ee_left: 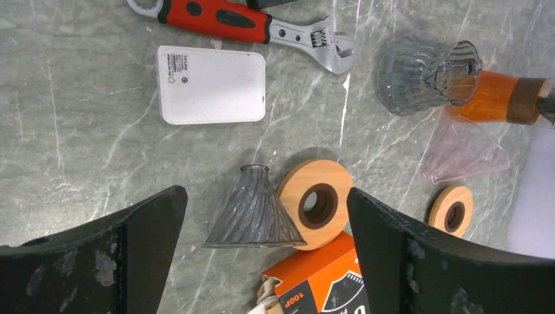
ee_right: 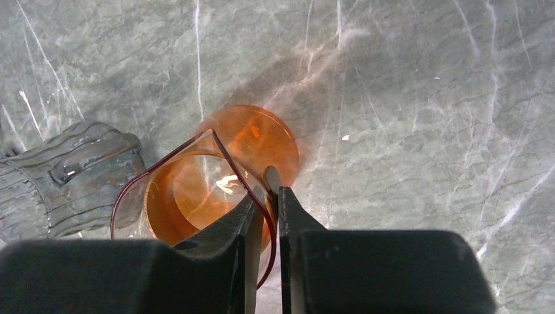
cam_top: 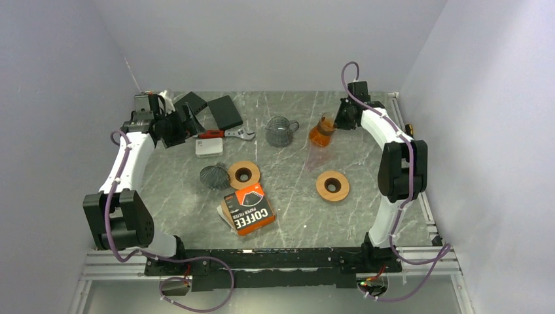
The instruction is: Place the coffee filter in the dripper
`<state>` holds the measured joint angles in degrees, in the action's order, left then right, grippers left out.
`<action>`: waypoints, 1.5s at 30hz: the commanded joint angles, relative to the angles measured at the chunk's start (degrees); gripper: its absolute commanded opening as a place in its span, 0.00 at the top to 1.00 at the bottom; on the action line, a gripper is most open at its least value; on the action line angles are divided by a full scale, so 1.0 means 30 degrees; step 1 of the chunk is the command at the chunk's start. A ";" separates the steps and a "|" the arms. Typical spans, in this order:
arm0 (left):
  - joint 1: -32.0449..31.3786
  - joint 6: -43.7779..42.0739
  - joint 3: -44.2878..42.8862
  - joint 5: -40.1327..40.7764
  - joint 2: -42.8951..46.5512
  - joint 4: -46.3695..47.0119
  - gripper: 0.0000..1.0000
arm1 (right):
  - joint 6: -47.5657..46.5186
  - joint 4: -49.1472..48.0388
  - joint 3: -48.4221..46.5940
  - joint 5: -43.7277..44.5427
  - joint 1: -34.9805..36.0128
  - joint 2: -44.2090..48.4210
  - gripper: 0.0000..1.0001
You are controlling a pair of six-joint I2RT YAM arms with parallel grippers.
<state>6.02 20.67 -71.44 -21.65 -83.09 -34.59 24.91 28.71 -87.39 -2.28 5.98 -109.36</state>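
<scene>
An orange COFFEE filter box (cam_top: 249, 209) lies at the front middle, and paper coffee filter edges (ee_left: 278, 297) poke from its torn end. A grey ribbed glass dripper (cam_top: 213, 175) (ee_left: 255, 209) lies on its side beside a wooden ring. At the back right my right gripper (cam_top: 339, 119) (ee_right: 269, 190) is shut on the red-edged rim of an orange glass dripper (cam_top: 321, 131) (ee_right: 196, 196), one finger inside and one outside. My left gripper (cam_top: 185, 124) (ee_left: 265, 195) hangs open high over the back left, holding nothing.
A grey glass server (cam_top: 280, 131) (ee_right: 65, 176) stands just left of the orange dripper. Two wooden rings (cam_top: 244, 174) (cam_top: 332, 186) lie mid-table. A red-handled wrench (ee_left: 242, 19), a white box (ee_left: 211, 85) and black blocks (cam_top: 224, 111) sit at the back left.
</scene>
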 commanded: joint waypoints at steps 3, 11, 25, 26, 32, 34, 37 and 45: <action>0.0487 0.0084 0.0186 -0.0870 0.0316 0.0581 0.01 | -0.0654 0.0892 -0.0867 0.0507 0.0386 0.0281 0.84; 0.0681 0.0223 0.0277 -0.1505 0.0242 0.0777 0.01 | -0.1442 0.2391 -0.1799 0.3165 0.1774 0.0154 0.80; 0.0717 0.0351 0.0427 -0.1340 0.0772 0.0785 0.01 | -0.1836 0.2288 -0.2005 0.3789 0.2160 0.2623 0.24; 0.0717 0.0388 0.0432 -0.1364 0.0772 0.0738 0.01 | -0.1839 0.2181 -0.1908 0.3791 0.2284 0.3092 0.23; 0.0688 0.1824 0.1300 -0.2426 0.1110 0.1929 0.01 | -0.0531 -0.0304 0.1188 0.2783 0.2316 0.5872 0.17; 0.0684 0.3362 0.2320 -0.3048 0.1340 0.3408 0.01 | 0.0187 -0.1466 0.2778 0.2065 0.2314 0.6885 0.17; 0.0363 0.5591 0.3625 -0.4243 0.1050 0.5870 0.01 | 0.1552 -0.3115 0.5025 0.1338 0.2192 0.8080 0.17; -0.4494 0.7138 0.1399 -0.3886 -0.3476 0.7712 0.01 | 0.3204 -0.5365 0.9241 -0.0555 0.2003 1.1165 0.17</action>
<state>-0.25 37.67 -62.30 -31.20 -88.25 -18.46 30.30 19.70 -64.38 -0.49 12.47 -82.39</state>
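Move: The right fingers already pinch the orange carafe's rim, the carafe's middle about 4 cm left of them, 1 cm nearer and 5 cm lower. The pink cone lies 8 cm back and 5 cm left of this hand, the grey pitcher 16 cm left and level, the right wooden ring 16 cm back and 1 cm left. From the left hand the carafe is some 32 cm right, 8 cm ahead, 13 cm below. Right hand slides carafe left, frees its rim, rises and backs off some 8 cm; left hand swings right. ##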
